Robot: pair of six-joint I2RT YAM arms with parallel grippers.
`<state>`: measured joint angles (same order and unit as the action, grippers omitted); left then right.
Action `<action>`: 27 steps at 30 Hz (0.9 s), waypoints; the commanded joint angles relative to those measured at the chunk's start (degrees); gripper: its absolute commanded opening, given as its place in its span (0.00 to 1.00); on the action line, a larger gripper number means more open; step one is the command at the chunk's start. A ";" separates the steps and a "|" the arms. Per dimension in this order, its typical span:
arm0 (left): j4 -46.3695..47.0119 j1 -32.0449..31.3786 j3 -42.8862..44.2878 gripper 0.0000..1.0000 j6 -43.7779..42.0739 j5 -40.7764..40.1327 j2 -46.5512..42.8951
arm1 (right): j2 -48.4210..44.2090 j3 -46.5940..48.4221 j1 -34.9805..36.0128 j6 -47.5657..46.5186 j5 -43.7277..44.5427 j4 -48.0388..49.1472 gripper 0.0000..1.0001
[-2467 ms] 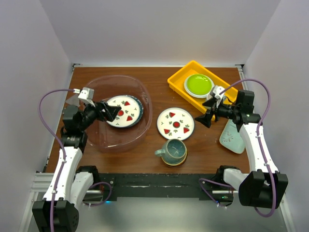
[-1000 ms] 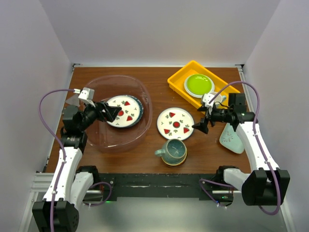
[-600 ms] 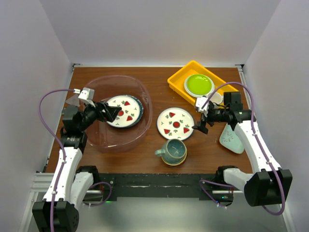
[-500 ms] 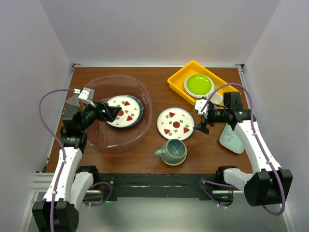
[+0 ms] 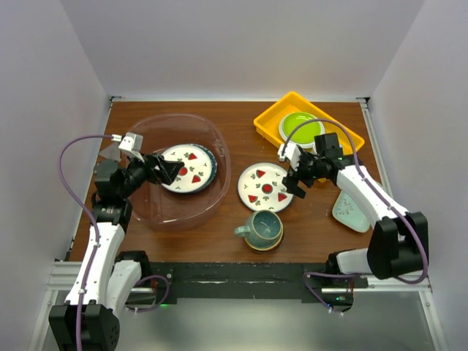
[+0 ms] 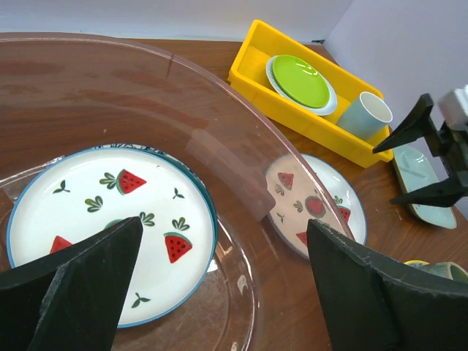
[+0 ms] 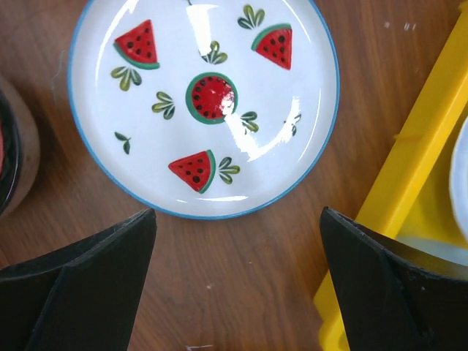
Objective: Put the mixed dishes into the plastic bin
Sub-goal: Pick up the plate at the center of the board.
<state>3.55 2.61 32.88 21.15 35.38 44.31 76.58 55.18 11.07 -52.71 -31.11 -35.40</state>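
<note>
The plastic bin stands at the left and holds a watermelon plate. High above that plate, my left gripper hangs open and holds nothing; in the left wrist view the left gripper frames the plate and the bin's rim. A second watermelon plate lies on the table. My right gripper hovers open at its right edge; the right wrist view shows the right gripper empty over bare wood beside the plate. A teal mug and a mint dish sit on the table.
A yellow tray at the back right holds a lime-green plate, and a white cup stands by it. The tray's wall runs close to my right fingers. The mug's edge shows at the left.
The right arm has come down toward the right edge of the table plate, still open. The left arm has not moved.
</note>
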 commanded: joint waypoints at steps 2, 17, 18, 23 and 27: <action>2.07 0.29 -0.28 1.00 -2.07 0.75 -0.55 | 5.24 1.68 1.15 22.19 9.92 7.54 0.89; 2.07 0.29 -0.19 1.00 -2.08 0.84 -0.81 | 18.16 4.06 1.23 34.95 15.47 9.82 0.57; 2.07 0.29 -0.19 1.00 -2.16 0.84 -0.72 | 18.78 4.23 1.23 35.30 15.56 10.00 0.56; 1.99 0.29 -0.19 1.00 -2.16 0.92 -0.90 | 22.29 5.55 1.23 37.06 15.29 10.61 0.56; 1.90 0.29 -0.19 1.00 -2.25 0.92 -0.99 | 24.06 6.08 1.23 38.03 15.03 10.88 0.54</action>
<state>3.53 2.61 32.88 20.32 35.40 44.21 99.18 59.33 12.05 -16.69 -16.51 -26.11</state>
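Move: The plate at the board's center lies about 8 cm to the right hand's left, level with it fore and aft and some 11 cm below. The mug stands about 11 cm back and 9 cm left of that hand; the yellow tray's middle is roughly 16 cm ahead and 5 cm right. From the idle left hand the plate lies some 27 cm right, about level fore and aft, 22 cm lower. Right hand sinks about 10 cm to the plate's right rim, turning some 35 degrees clockwise, fingers half closing around it. ##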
